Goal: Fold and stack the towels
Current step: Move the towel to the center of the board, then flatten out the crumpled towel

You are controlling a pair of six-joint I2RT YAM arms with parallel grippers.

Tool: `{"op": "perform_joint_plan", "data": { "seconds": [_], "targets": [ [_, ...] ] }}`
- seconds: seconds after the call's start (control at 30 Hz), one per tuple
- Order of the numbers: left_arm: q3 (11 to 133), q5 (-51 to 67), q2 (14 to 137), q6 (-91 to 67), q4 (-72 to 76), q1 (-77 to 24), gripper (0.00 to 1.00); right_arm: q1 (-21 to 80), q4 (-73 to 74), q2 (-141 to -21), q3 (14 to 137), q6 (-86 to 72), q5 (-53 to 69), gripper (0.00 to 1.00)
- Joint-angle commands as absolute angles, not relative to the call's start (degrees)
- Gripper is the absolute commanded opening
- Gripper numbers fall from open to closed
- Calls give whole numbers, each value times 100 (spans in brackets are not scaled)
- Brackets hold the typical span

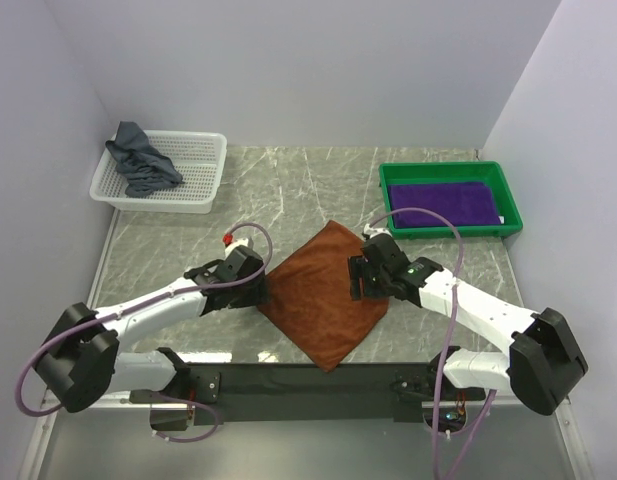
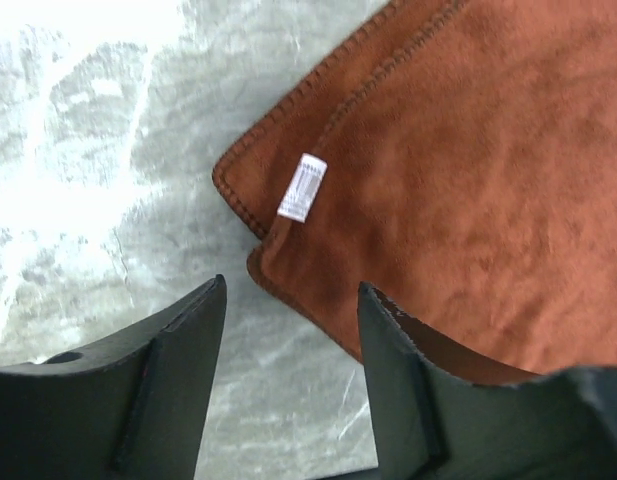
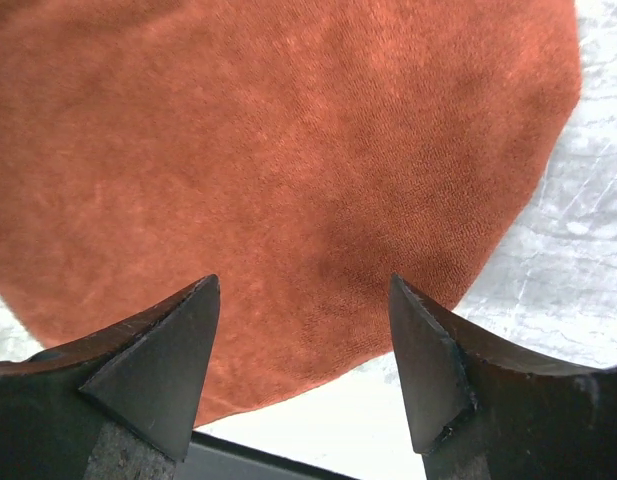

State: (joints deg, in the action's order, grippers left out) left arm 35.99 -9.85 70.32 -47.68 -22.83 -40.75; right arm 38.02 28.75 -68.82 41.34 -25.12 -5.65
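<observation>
A rust-brown towel [image 1: 323, 290] lies folded flat as a diamond in the middle of the marble table. My left gripper [image 1: 260, 290] is at its left corner and open. In the left wrist view [image 2: 291, 285] the doubled corner of the towel [image 2: 468, 150], with a white label [image 2: 302, 187], lies just ahead of the gap. My right gripper [image 1: 360, 280] hovers open over the towel's right part [image 3: 288, 150], with nothing between its jaws [image 3: 303, 280]. A purple towel [image 1: 443, 203] lies folded in the green tray. A grey-blue towel [image 1: 140, 160] is crumpled in the white basket.
The green tray [image 1: 448, 168] stands at the back right and the white mesh basket [image 1: 203, 175] at the back left. A black strip [image 1: 308, 378] runs along the near edge between the arm bases. Grey walls close in on both sides.
</observation>
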Motion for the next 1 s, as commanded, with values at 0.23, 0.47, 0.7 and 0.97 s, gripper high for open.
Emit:
{"op": "perform_joint_plan", "data": {
  "seconds": [0.23,0.47,0.7,0.97],
  "targets": [
    [4130,-1547,7724,-4553,-1942,-4052,56,3990,2154,-6935,3920,-2549,-528,74],
    [4438,-1503,8077,-4500,-2039,-4052,13,4385,2206,-6978,3894,-2575,-615,74],
    [4597,-1512,7341,-4500,-2565,-4052,1,4456,1864,-7846,4034,-2689,-378,74],
    [4439,-1714,6628,-4658,-3111,-4008,1,4333,1942,-9822,5482,-1970,-649,73]
  ]
}}
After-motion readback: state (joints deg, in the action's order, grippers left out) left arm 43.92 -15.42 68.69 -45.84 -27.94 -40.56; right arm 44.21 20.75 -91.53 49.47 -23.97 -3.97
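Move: The brown towel's tagged left corner lies about 3 cm ahead of the left hand, 1 cm to its right and 2 cm below. For the right hand, the towel's middle is some 6 cm left, level fore-and-aft and 6 cm below; its far corner is about 17 cm ahead and 5 cm left, its near corner 16 cm back and 6 cm left. The green tray sits about 22 cm ahead and 21 cm right of the right hand. The left fingers close to pinch the towel's tagged corner after easing forward about 3 cm and slightly down, then raise it roughly 6 cm. The right fingers, still open, come down onto the towel: that hand first drifts left, then sinks some 5 cm and sweeps farther left and forward across the cloth towards the towel's middle, about 6 cm left in all. ##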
